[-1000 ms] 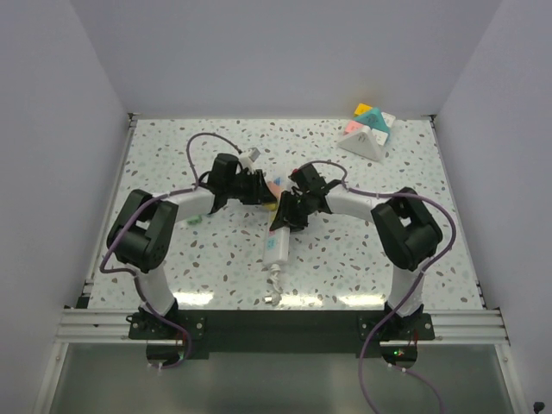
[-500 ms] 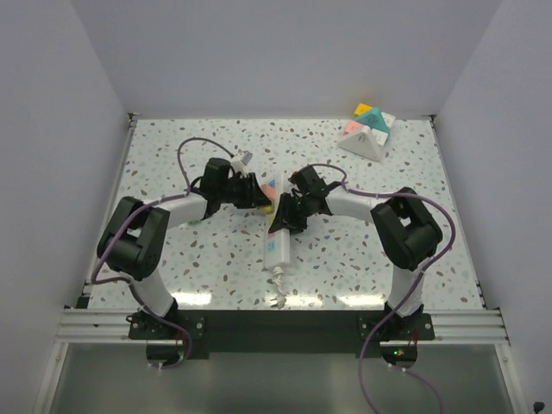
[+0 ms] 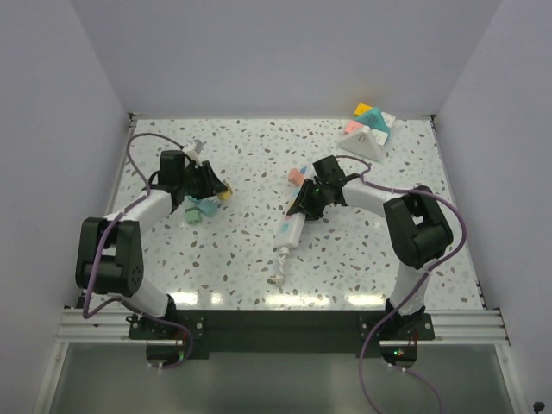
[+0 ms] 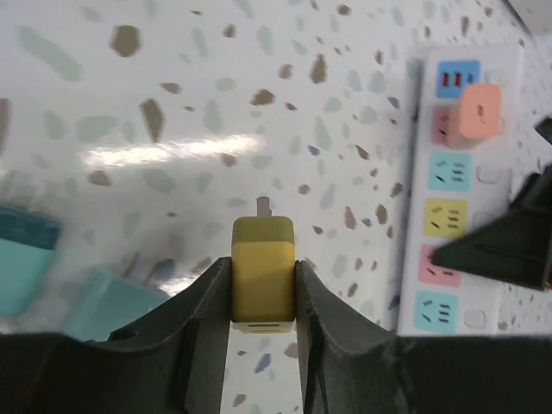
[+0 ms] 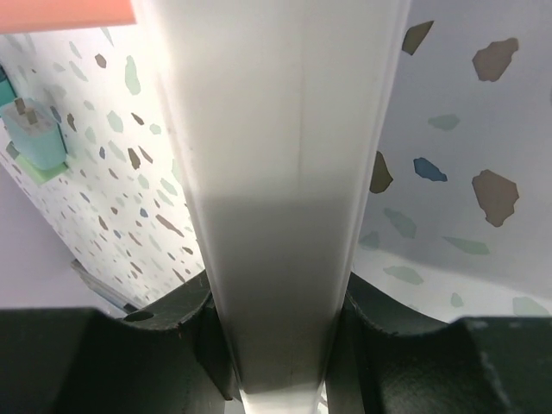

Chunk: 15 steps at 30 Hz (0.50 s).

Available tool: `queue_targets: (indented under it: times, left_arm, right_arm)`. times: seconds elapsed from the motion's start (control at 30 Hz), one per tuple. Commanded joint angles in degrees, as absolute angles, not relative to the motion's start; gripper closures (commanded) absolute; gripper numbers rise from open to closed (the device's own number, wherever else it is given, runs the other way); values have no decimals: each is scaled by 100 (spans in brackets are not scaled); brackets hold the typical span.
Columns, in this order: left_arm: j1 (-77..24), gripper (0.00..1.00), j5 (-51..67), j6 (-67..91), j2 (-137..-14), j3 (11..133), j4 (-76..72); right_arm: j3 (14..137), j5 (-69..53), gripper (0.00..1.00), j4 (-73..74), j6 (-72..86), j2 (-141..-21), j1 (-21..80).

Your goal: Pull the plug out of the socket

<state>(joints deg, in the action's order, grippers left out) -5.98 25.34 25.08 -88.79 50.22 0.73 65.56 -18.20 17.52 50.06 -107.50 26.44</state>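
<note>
A yellow plug (image 4: 263, 269) with one prong showing sits clamped between my left gripper's (image 4: 263, 278) fingers, above the speckled table and apart from the socket. In the top view the left gripper (image 3: 216, 189) holds the yellow plug (image 3: 225, 195) at the left. The socket, a white power strip (image 3: 291, 228) with coloured outlets (image 4: 451, 185), lies mid-table with a pink plug (image 4: 479, 113) in it. My right gripper (image 3: 307, 207) is shut across the strip's white body (image 5: 276, 172), fingers on both of its sides.
Two teal plugs (image 3: 197, 210) lie loose on the table just below the left gripper, also in the left wrist view as teal plugs (image 4: 26, 259). A colourful pyramid puzzle (image 3: 367, 132) stands at the back right. The strip's short cord end (image 3: 278, 278) points toward the near edge.
My left arm has swung left, carrying the yellow plug away from the power strip. The right gripper has shifted right with the strip, which has turned a little.
</note>
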Motion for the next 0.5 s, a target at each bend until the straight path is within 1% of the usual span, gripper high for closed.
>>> queue_targets:
  times: [0.0, 0.07, 0.1, 0.13, 0.17, 0.23, 0.27, 0.37, 0.47]
  left_arm:
    - [-2, 100, 1960, 2232, -9333, 5484, 527]
    - [201, 100, 1951, 2328, -9632, 5589, 440]
    - [298, 97, 1951, 2425, -9702, 5607, 370]
    - [316, 89, 1942, 2452, -9773, 5625, 317]
    - [325, 66, 1942, 2487, -9800, 5660, 238]
    - [334, 43, 2012, 2513, -9774, 5704, 211]
    - [334, 24, 2047, 2531, -9739, 5695, 167]
    - [299, 0, 2241, 2575, -9449, 5590, 88]
    - [54, 0, 2609, 2584, -9185, 5572, -193]
  right_arm:
    - [6240, -729, 100, 2892, 4562, -10978, 2663]
    - [6258, -843, 100, 2857, 4474, -10899, 2672]
    - [6275, -905, 100, 2813, 4378, -10881, 2689]
    - [6301, -957, 100, 2830, 4333, -10872, 2698]
    - [6328, -975, 100, 2839, 4281, -10837, 2716]
    - [6363, -1072, 100, 2830, 4140, -10802, 2760]
    - [6381, -1090, 100, 2839, 4105, -10784, 2768]
    - [6477, -1177, 100, 2909, 3920, -10758, 2847]
    - [6609, -1282, 100, 2944, 3692, -10775, 2970]
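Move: The yellow plug, already in the left fingers, is bound for bare table about 8 cm to that hand's left, 3 cm ahead and 7 cm below. Beside that spot, from the hand, are a teal plug 7 left and 2 back, a green plug 12 left and 4 back, and a far teal plug 14 left and 1 ahead. From the right hand, gripping the socket strip, the spot is some 35 cm left and 4 ahead; the orange plug about 10 ahead and 2 left. The yellow plug, still pinched, is swept about 8 cm left, 5 cm down and 3 cm forward towards the loose plugs while the left wrist turns some 15 degrees counter-clockwise; there the fingers open wide, let go, and rise about 2 cm, easing slightly right. The right hand keeps its grip on the socket strip, drawing it back 1.5 cm and turning it slightly counter-clockwise. ##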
